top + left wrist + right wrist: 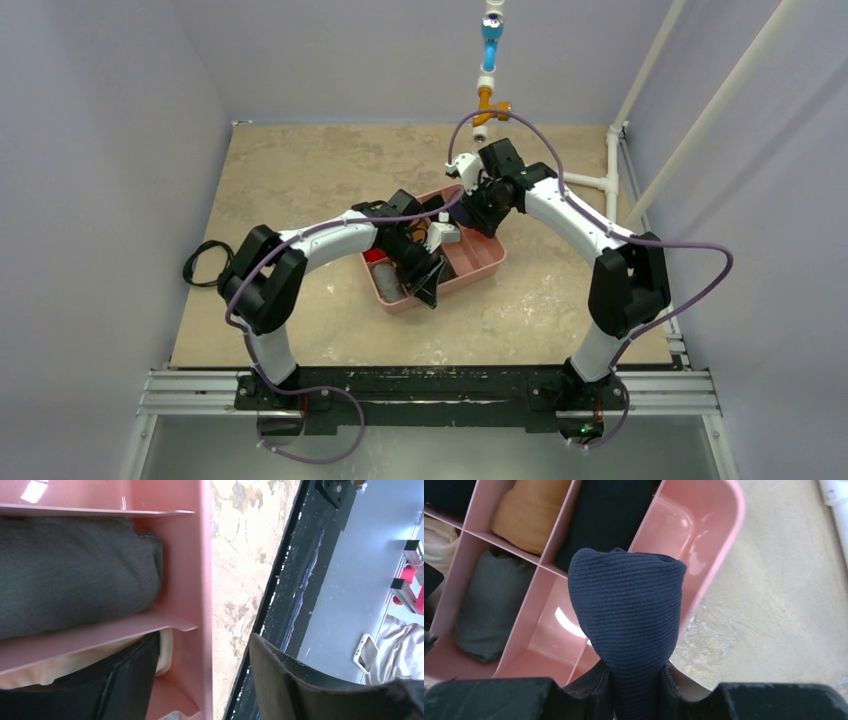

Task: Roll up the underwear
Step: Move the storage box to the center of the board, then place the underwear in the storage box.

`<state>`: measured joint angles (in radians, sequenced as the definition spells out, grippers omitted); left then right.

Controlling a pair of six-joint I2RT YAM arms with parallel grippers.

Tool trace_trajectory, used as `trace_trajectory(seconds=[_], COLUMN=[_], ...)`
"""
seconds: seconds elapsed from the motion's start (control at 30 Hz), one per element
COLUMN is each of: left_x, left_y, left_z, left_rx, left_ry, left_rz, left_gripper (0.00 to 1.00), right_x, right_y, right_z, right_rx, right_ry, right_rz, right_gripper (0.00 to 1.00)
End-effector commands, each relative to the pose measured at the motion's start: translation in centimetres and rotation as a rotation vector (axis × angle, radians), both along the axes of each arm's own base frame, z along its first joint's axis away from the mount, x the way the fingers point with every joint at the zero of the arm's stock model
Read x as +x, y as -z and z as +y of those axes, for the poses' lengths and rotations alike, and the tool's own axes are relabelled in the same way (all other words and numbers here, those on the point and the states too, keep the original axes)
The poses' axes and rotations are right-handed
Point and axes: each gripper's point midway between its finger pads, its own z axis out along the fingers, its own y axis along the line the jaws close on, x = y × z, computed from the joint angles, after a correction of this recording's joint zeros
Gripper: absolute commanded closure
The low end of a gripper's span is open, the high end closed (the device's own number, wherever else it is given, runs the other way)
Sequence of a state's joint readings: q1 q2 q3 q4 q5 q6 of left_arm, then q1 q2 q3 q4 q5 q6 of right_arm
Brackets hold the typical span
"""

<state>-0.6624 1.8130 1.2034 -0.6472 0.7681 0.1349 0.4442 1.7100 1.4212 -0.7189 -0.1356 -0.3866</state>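
The underwear (629, 615) is a dark navy ribbed bundle standing up between the fingers of my right gripper (637, 672), which is shut on its lower part. It hangs over an empty compartment of the pink divided tray (719, 545). From above, the right gripper (482, 205) is at the tray's far edge. My left gripper (202, 645) is open and straddles the tray's near wall (205, 555). One of its fingers is inside a compartment beside a cream fabric (165, 652), the other outside over the table. Seen from above, the left gripper (425, 280) is at the tray's near corner.
Other compartments hold a dark grey roll (75, 575), a mustard roll (529, 512), a black roll (609, 510) and a grey-green roll (491, 605). The black rail (295, 580) runs along the table's near edge. A white pipe frame (612, 170) stands at the right, a cable coil (200, 265) at the left.
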Motion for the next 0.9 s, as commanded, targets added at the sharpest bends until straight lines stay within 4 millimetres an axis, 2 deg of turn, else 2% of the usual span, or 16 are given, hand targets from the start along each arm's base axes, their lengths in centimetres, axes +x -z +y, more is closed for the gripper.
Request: trace_trajectory(seconds=[0.0, 0.27, 0.43, 0.57, 0.67, 0.87], left_x=[-0.7, -0.1, 0.2, 1.2, 2.2, 5.6], left_y=[-2.7, -4.4, -4.7, -5.2, -5.6, -6.7], left_z=[-0.1, -0.3, -0.2, 0.4, 1.2, 4.7], left_rx=[-0.052, -0.109, -0.117, -0.110, -0.105, -0.114], left_ry=[0.001, -0.002, -0.012, -0.027, -0.051, -0.197], left_rz=[-0.017, -0.081, -0.124, -0.184, -0.209, -0.218], left_gripper=[0.32, 0.21, 0.19, 0.18, 0.18, 0.18], right_x=[-0.4, -2.4, -4.4, -4.8, -5.0, -5.6], right_y=[-0.6, 0.3, 1.4, 1.3, 0.8, 0.4], right_z=[2.1, 3.4, 4.2, 4.5, 4.8, 5.0], right_rx=[-0.004, 0.041, 0.072, 0.102, 0.132, 0.165], right_ry=[-0.005, -0.026, -0.050, -0.041, -0.044, -0.058], right_rz=[-0.019, 0.043, 0.108, 0.108, 0.094, 0.096], right_gripper=[1.00, 1.00, 1.00, 1.00, 1.00, 1.00])
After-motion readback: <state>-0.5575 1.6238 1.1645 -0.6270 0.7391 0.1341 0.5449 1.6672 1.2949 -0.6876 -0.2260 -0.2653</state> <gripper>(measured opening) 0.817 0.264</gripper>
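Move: The left hand, empty and partly open, straddles the storage box's near wall: the box's middle lies about 10 cm ahead, 2 cm right and 3 cm lower, the peach roll some 3 cm ahead and 1 cm left, the dark grey roll 5 cm ahead and 4 cm right. The right hand still holds the navy roll above the box; the empty near compartment is some 7 cm back, 5 cm left and 8 cm below it, the black roll 3 cm ahead, 9 cm left. Upward first, the left hand lifts its spreading fingers clear of the storage box's near wall, about 5 cm in all, and only at the end swings forward and left over the box. The right hand, keeping its pinch on the navy roll, goes back and left some 6 cm each way at most, sinking about 3.5 cm before rising slightly, towards the empty near compartment. ##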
